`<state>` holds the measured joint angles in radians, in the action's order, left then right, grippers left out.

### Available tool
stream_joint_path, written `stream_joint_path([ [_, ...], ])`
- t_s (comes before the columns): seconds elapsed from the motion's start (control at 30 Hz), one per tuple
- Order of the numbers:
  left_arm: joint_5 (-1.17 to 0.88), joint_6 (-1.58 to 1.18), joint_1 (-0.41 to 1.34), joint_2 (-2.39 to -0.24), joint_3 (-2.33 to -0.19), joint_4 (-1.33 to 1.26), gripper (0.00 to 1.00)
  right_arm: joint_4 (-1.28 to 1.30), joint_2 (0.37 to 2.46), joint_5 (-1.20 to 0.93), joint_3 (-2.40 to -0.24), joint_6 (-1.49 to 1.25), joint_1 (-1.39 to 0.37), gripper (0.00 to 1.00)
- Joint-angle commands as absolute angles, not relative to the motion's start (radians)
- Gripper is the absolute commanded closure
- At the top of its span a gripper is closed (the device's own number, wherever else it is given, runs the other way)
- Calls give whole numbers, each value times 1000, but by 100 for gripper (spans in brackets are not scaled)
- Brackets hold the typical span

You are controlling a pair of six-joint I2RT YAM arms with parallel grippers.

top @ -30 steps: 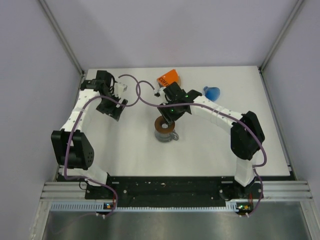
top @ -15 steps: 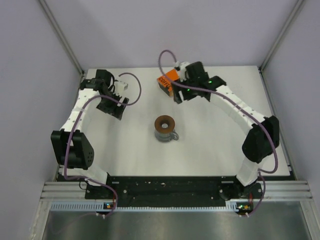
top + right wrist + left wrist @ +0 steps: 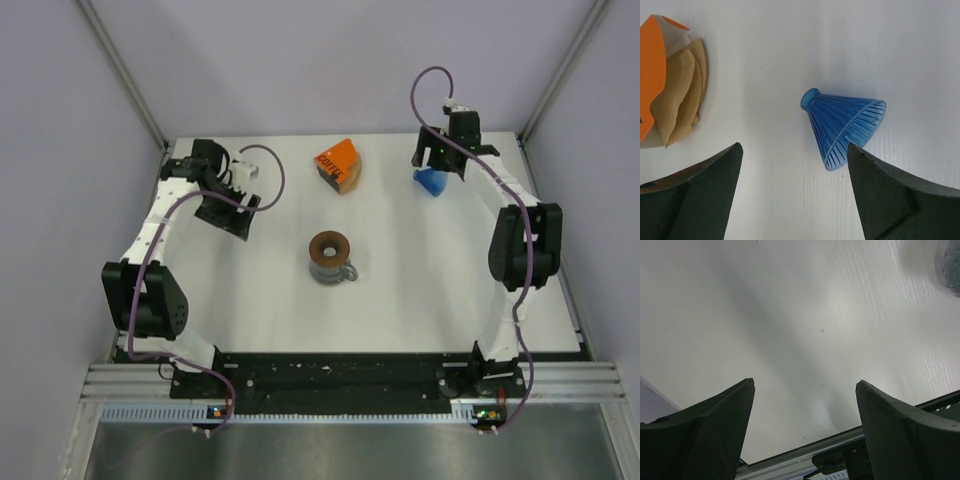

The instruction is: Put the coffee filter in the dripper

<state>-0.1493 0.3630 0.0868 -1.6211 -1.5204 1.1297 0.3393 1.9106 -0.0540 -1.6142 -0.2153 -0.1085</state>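
Note:
The dripper [image 3: 845,127] is a blue ribbed cone lying on its side on the white table, wide rim toward the right; it also shows at the back right [image 3: 430,181]. Tan coffee filters [image 3: 682,97] stick out of an orange box [image 3: 650,85] at the far left of the right wrist view. My right gripper [image 3: 792,150] hangs open just above and in front of the dripper [image 3: 432,160], its right finger close to the dripper's rim, nothing held. My left gripper [image 3: 805,385] is open and empty over bare table at the back left [image 3: 228,212].
A grey clear pitcher [image 3: 331,268] with a dark brown ring [image 3: 328,247] on top stands mid-table; its edge shows in the left wrist view [image 3: 952,265]. The orange box [image 3: 338,165] lies at the back centre. Walls enclose the table on three sides.
My right arm swung from over the pitcher, past the orange box, to the back right above the dripper, and its jaws opened wide. The left arm stayed put.

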Motion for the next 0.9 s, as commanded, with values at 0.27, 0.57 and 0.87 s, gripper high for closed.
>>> stream_joint_path([
  [0.27,-233,318,91,-1535,-1566,1127,12,293,2135,-149,-1709,-344,-97,60],
  [0.57,-245,313,91,-1539,-1594,1137,12,225,2216,-209,-1767,-316,-97,58],
  [0.87,-264,290,91,-1526,-1601,1140,12,253,2260,-308,-1801,-262,-98,100],
])
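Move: The blue cone lies on its side about 5 cm ahead of the open right hand, roughly 1 cm to its right and 12 cm below it. From this hand, the orange coffee box is some 22 cm left and 7 cm ahead, about 12 cm down. The carafe carrying the brown ring stands roughly 24 cm back and 27 cm left, also 12 cm lower. For the left hand, the cone is about 25 cm ahead, 49 cm right and 12 cm down. The right fingers close almost fully on the blue cone's near-left rim, pinching its thin wall. The hand first drops steeply to it, some 10 cm, with the fingers half closing, then eases about 4 cm forward and 3 cm left at nearly that height as they shut, rolling about 10 degrees with its left side up. The empty left hand rises about 3 cm, still open. ##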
